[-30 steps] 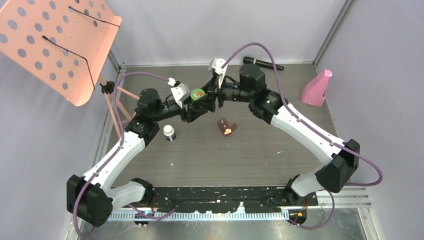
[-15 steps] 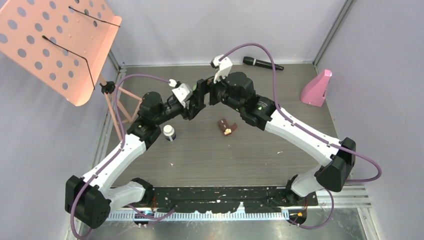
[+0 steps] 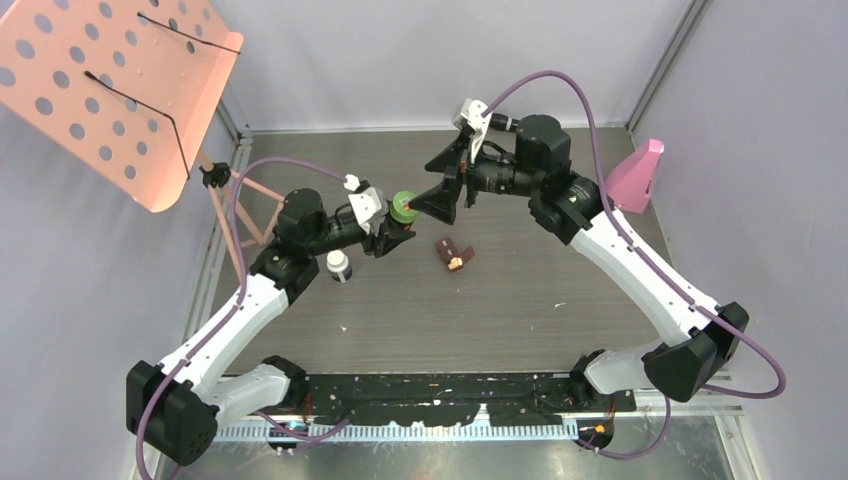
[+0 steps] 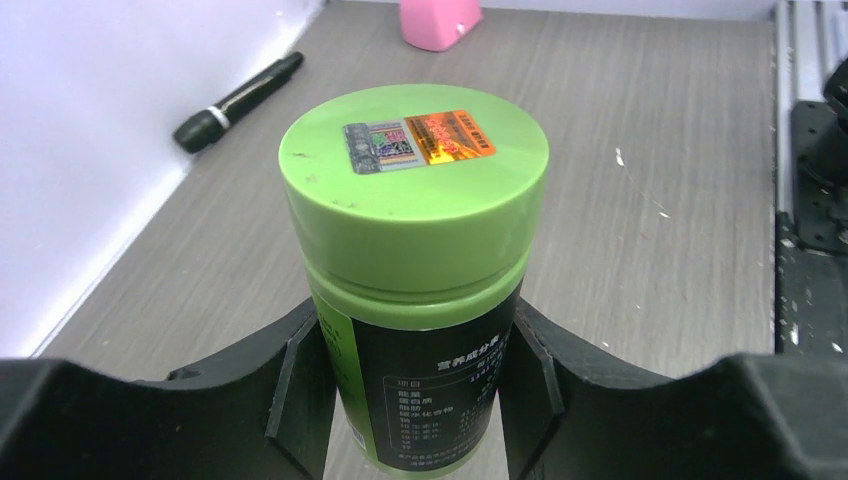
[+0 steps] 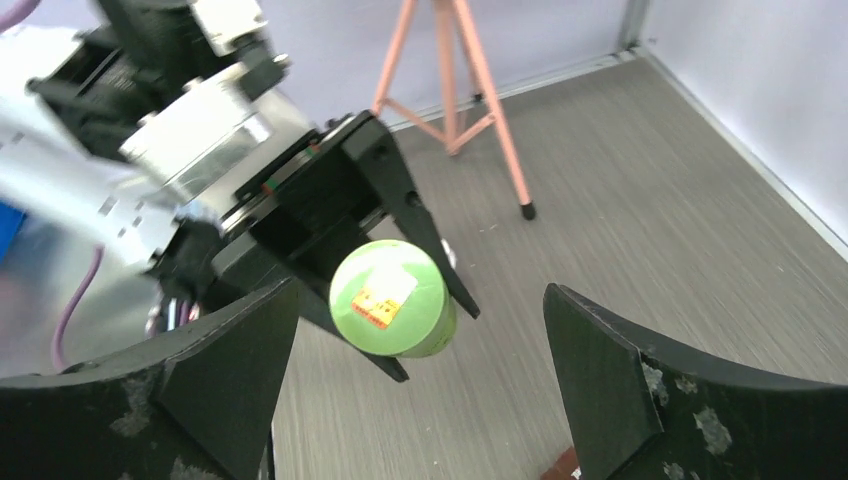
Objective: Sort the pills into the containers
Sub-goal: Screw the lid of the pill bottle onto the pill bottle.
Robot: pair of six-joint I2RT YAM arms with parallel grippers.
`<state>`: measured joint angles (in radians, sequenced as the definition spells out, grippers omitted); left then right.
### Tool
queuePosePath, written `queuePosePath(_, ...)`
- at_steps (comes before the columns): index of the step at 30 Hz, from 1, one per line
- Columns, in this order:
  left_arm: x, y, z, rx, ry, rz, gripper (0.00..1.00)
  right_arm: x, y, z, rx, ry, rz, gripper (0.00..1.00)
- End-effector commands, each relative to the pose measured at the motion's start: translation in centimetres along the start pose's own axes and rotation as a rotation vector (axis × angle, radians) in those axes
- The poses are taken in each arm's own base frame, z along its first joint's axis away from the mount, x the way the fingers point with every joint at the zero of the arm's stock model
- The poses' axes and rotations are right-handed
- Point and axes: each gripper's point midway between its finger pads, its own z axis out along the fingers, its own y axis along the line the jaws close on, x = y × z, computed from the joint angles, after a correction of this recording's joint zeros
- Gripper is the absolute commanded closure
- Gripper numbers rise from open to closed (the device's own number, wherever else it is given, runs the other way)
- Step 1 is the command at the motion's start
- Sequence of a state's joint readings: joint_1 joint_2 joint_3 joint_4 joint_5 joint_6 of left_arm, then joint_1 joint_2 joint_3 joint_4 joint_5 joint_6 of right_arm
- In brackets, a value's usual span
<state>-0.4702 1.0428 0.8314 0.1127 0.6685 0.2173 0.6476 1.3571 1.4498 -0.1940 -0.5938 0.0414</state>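
Note:
My left gripper (image 4: 415, 338) is shut on the body of the green-lidded bottle (image 4: 415, 200), which it holds above the table, lid on. In the top view the bottle (image 3: 404, 207) sits in the left gripper (image 3: 393, 225), its lid pointing toward my right gripper (image 3: 447, 187). The right gripper (image 5: 420, 300) is open wide, a short way off the bottle's lid (image 5: 390, 298) and not touching it. The white bottle with a dark label (image 3: 339, 265) stands by the left arm. The small brown case (image 3: 455, 253) lies open at mid-table. The pills are not visible.
An orange perforated music stand (image 3: 110, 80) overhangs the back left, its tripod legs (image 5: 470, 90) on the floor behind the left arm. A pink object (image 3: 632, 175) stands at the back right. A black microphone (image 4: 235, 100) lies along the back wall.
My right gripper opened wide, came off the green lid and drew back to the right. The left gripper has kept hold of the bottle and tilted it slightly lower.

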Motion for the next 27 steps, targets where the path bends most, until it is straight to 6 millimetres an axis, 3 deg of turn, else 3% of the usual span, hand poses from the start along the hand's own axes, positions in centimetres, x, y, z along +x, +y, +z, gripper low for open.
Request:
queuePosePath(1, -1.6, -1.9, -0.4, 0.117, -0.038, 0.058, 1.00, -0.1, 4.9, -1.9, -0.337, 0.037, -0.146, 0.00)
queuePosePath(10, -0.4, -2.1, -0.5, 0.140, 0.024, 0.052, 1.00, 3.7, 4.1, -1.1, -0.327, 0.210, -0.257, 0.04)
queuePosePath(14, 0.2, -2.1, -0.7, 0.142, 0.058, 0.067, 1.00, 4.6, 3.6, -0.2, -0.293, 0.255, -0.283, 0.11)
queuePosePath(23, 0.3, -2.8, -1.0, 0.189, 0.070, 0.086, 1.00, 5.0, 3.0, 1.2, -0.305, 0.275, -0.299, 0.29)
queuePosePath(27, 0.3, -2.7, -0.9, 0.187, 0.071, 0.090, 1.00, 5.5, 2.8, 1.7, -0.306, 0.288, -0.283, 0.47)
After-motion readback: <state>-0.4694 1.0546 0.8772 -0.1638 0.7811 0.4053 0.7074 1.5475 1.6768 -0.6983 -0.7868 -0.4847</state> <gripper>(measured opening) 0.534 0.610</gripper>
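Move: The right hand is empty and wide open. The green lid on the pill bottle lies about 3 cm to its left, 3 cm below it and 1 cm back. For the left hand, still gripping the bottle's body, that lid is about 5 cm above and level both ways. Far below on the table, from the right hand, the brown pill box is level ahead and 5 cm to the right, and the white bottle some 18 cm left and 3 cm back. The right hand draws back about 4 cm while swinging some 20 degrees counter-clockwise, then sinks about 7 cm in all with a slight shift left, its fingers tipping downward as they come onto the green lid from the right and close from wide open until their pads are at both sides of the rim for a fresh grip. The left hand keeps its hold on the bottle's body and carries it about 3 cm down and a little back, tipping slightly so that its fingers point lower. ##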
